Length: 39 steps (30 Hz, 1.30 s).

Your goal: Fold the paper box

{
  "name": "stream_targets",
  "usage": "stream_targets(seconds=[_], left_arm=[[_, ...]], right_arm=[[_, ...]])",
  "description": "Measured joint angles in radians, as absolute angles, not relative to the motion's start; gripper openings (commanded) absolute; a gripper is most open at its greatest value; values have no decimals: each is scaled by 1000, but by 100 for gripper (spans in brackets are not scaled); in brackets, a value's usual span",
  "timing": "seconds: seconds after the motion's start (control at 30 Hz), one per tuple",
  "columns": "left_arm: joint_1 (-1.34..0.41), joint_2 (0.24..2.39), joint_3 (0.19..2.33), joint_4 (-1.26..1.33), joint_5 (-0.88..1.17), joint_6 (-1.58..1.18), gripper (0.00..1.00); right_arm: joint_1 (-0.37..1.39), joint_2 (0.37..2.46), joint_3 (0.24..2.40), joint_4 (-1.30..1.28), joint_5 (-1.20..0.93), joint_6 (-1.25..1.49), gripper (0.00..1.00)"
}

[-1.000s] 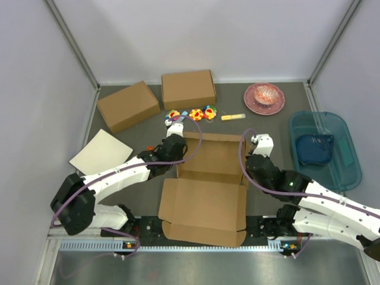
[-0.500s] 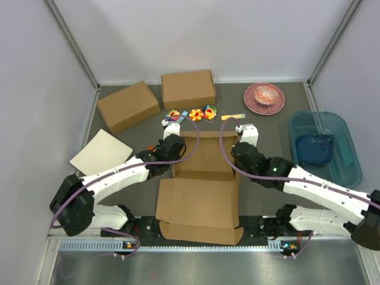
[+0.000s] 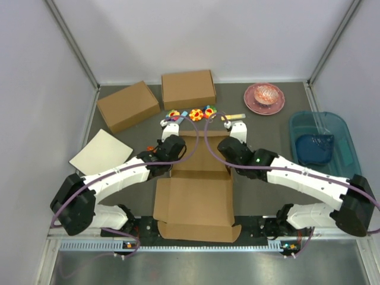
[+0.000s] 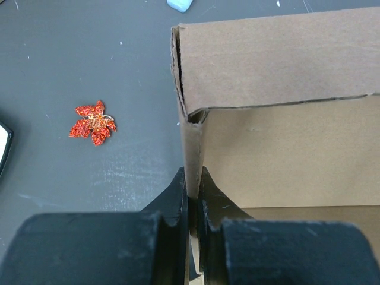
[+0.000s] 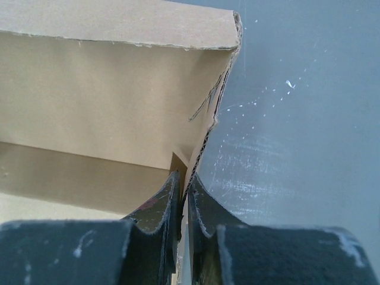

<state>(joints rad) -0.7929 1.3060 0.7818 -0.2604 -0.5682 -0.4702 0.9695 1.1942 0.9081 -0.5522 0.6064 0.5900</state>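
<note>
The paper box [image 3: 193,199] lies mid-table, brown cardboard, its tray part toward the back with the walls standing and its lid flap spread flat toward the arm bases. My left gripper [image 3: 178,144] is shut on the tray's left wall; in the left wrist view its fingertips [image 4: 192,178] pinch that upright wall [image 4: 191,142] just short of the back corner. My right gripper [image 3: 230,145] is at the right wall. In the right wrist view its jaws [image 5: 185,181] close on the corrugated edge of that wall [image 5: 205,142], with the box's inside [image 5: 107,107] to the left.
Two formed brown boxes [image 3: 127,105] [image 3: 188,89] stand at the back left. An off-white board [image 3: 101,152] lies at the left. Small colourful trinkets [image 3: 196,114] and a yellow stick [image 3: 233,117] lie behind the paper box. A pink plate [image 3: 264,98] and a teal tub [image 3: 323,148] are on the right.
My right arm moved left with the box's right wall, and the box slid a little left. The left gripper kept its hold.
</note>
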Motion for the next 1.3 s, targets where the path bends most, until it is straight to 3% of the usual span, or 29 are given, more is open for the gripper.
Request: stream_targets(seconds=[0.2, 0.4, 0.5, 0.6, 0.7, 0.87, 1.3], left_arm=[[-793, 1315, 778, -245, -582, -470, 0], [-792, 1320, 776, -238, -592, -473, 0], [-791, 1323, 776, -236, -594, -474, 0], [-791, 1323, 776, -235, -595, -474, 0], [-791, 1323, 774, -228, -593, -473, 0], [-791, 1323, 764, -200, -593, -473, 0], [-793, 1297, 718, -121, -584, -468, 0]], right_arm=[[971, 1275, 974, -595, 648, 621, 4], [1002, 1370, 1044, -621, 703, 619, 10], [1032, 1422, 1082, -640, 740, 601, 20], [1048, 1456, 1100, -641, 752, 585, 47], [1066, 1463, 1102, -634, 735, 569, 62], [1108, 1439, 1079, -628, 723, 552, 67], [1125, 1220, 973, -623, 732, 542, 67]])
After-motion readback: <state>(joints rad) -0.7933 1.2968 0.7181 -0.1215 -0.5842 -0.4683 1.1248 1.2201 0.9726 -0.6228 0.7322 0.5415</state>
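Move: My right hand has the edge of the paper box's right side panel pinched. The box's far right top corner lies about 9 cm ahead of it, 1 cm to its right and some 3 cm lower. My left hand holds the left wall, with the far left top corner about 6 cm straight ahead and roughly 1 cm higher. The orange leaf lies some 11 cm to the left of my left hand, 4 cm ahead and 10 cm below. I press the pinched right panel in over the box, about 4 cm to the left and at first slightly forward and down, while my right hand rolls its left side down by some 10 degrees. On the way I open those fingers wide and let go, then draw back about 3.5 cm, rising and easing right again. My left hand keeps its pinch on the left wall, nearly still. ##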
